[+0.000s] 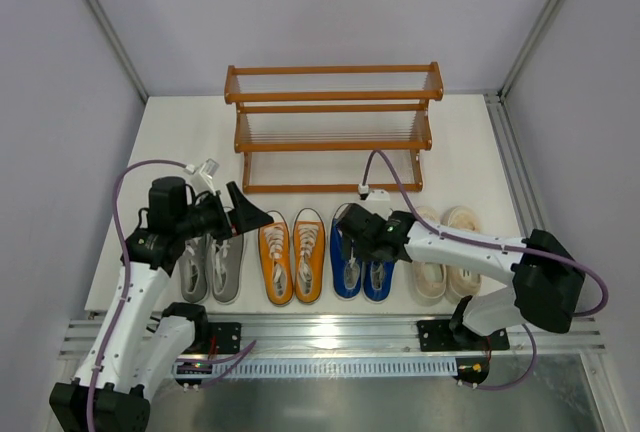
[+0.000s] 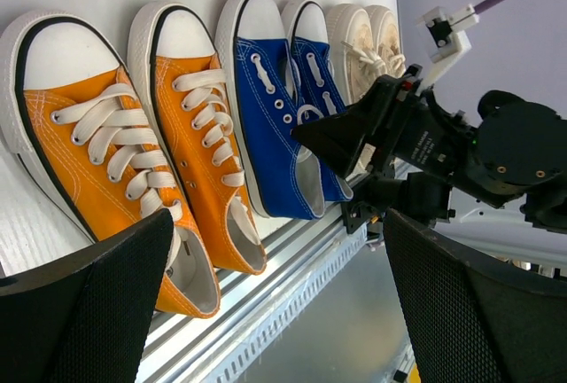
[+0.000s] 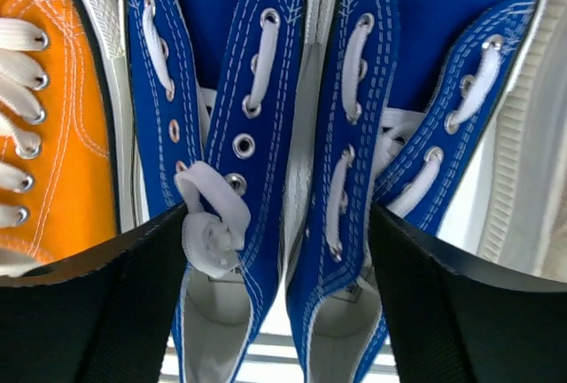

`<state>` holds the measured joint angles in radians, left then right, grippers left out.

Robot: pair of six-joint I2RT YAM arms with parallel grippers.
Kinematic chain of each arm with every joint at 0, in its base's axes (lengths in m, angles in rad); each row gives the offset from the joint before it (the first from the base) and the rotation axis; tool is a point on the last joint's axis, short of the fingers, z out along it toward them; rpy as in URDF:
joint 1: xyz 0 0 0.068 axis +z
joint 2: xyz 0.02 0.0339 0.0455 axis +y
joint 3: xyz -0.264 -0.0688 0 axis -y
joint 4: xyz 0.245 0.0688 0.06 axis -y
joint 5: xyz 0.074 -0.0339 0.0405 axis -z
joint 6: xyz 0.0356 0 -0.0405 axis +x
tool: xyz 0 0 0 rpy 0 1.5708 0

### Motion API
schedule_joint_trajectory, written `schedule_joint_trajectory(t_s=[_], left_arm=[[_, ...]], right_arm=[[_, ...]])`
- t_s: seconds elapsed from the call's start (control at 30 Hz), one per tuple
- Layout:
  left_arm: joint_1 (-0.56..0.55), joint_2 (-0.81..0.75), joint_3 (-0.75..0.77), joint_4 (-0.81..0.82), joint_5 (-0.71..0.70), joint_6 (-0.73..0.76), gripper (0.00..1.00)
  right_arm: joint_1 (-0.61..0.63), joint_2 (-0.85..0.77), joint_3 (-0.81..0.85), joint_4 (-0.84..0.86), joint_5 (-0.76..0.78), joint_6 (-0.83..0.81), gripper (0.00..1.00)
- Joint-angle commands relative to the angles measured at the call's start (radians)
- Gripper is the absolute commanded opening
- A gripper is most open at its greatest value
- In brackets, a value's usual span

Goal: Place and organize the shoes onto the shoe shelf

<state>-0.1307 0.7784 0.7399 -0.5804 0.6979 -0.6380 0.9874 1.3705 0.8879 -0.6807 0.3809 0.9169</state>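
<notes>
The shoes stand in a row on the white table in front of the empty shoe shelf (image 1: 333, 122): a grey pair (image 1: 210, 270), an orange pair (image 1: 291, 257), a blue pair (image 1: 347, 274) and a cream pair (image 1: 445, 270). My right gripper (image 1: 350, 230) is low over the blue pair (image 3: 266, 64). It is open, its fingers straddling the inner sides of both blue shoes near the tongues (image 3: 279, 303). My left gripper (image 1: 256, 218) hovers open above the grey pair's toes, pointing right. It holds nothing (image 2: 279, 312), and its wrist view takes in the orange pair (image 2: 106, 152).
An aluminium rail (image 1: 330, 332) runs along the table's near edge just behind the shoes' heels. Grey enclosure walls and frame posts (image 1: 105, 32) close in the left and right sides. An orange shoe (image 3: 53, 108) lies close to the left of my right gripper.
</notes>
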Motion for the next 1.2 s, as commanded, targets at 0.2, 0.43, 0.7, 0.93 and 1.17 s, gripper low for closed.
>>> schedule_joint_trajectory(t_s=[0.2,0.43,0.7,0.93,1.17], left_arm=[[-0.003,-0.033,0.013,-0.039,-0.020,0.037,1.00],[-0.003,-0.045,0.013,-0.058,-0.026,0.041,1.00],[-0.001,-0.068,0.027,-0.088,-0.035,0.046,1.00],[-0.001,-0.068,0.029,-0.062,-0.035,0.020,1.00],[-0.001,-0.062,0.038,-0.061,-0.037,0.015,1.00]], right_arm=[[0.005,0.114,-0.004,0.110,0.015,0.053,0.43],[0.007,0.145,-0.021,0.122,0.006,0.043,0.06],[0.005,0.006,-0.023,0.050,0.019,-0.036,0.04],[0.005,-0.224,0.112,-0.100,0.062,-0.162,0.04],[0.014,-0.303,0.235,-0.209,0.044,-0.236,0.04]])
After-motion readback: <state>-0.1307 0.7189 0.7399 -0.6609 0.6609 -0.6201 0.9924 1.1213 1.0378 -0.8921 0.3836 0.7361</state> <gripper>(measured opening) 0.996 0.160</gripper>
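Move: The right hand is open, right over the seam between the two blue shoes, whose middle lies about 4 cm below it and practically straight under. Level with that pair, the orange pair stands some 18 cm to the hand's left and the beige pair about 22 cm to its right. From the left hand, the blue pair lies about 24 cm to the right, 2 cm back and 18 cm below. The right hand sinks about 3 cm, pinches both blue shoes' inner sides together, then lifts roughly 12 cm. ##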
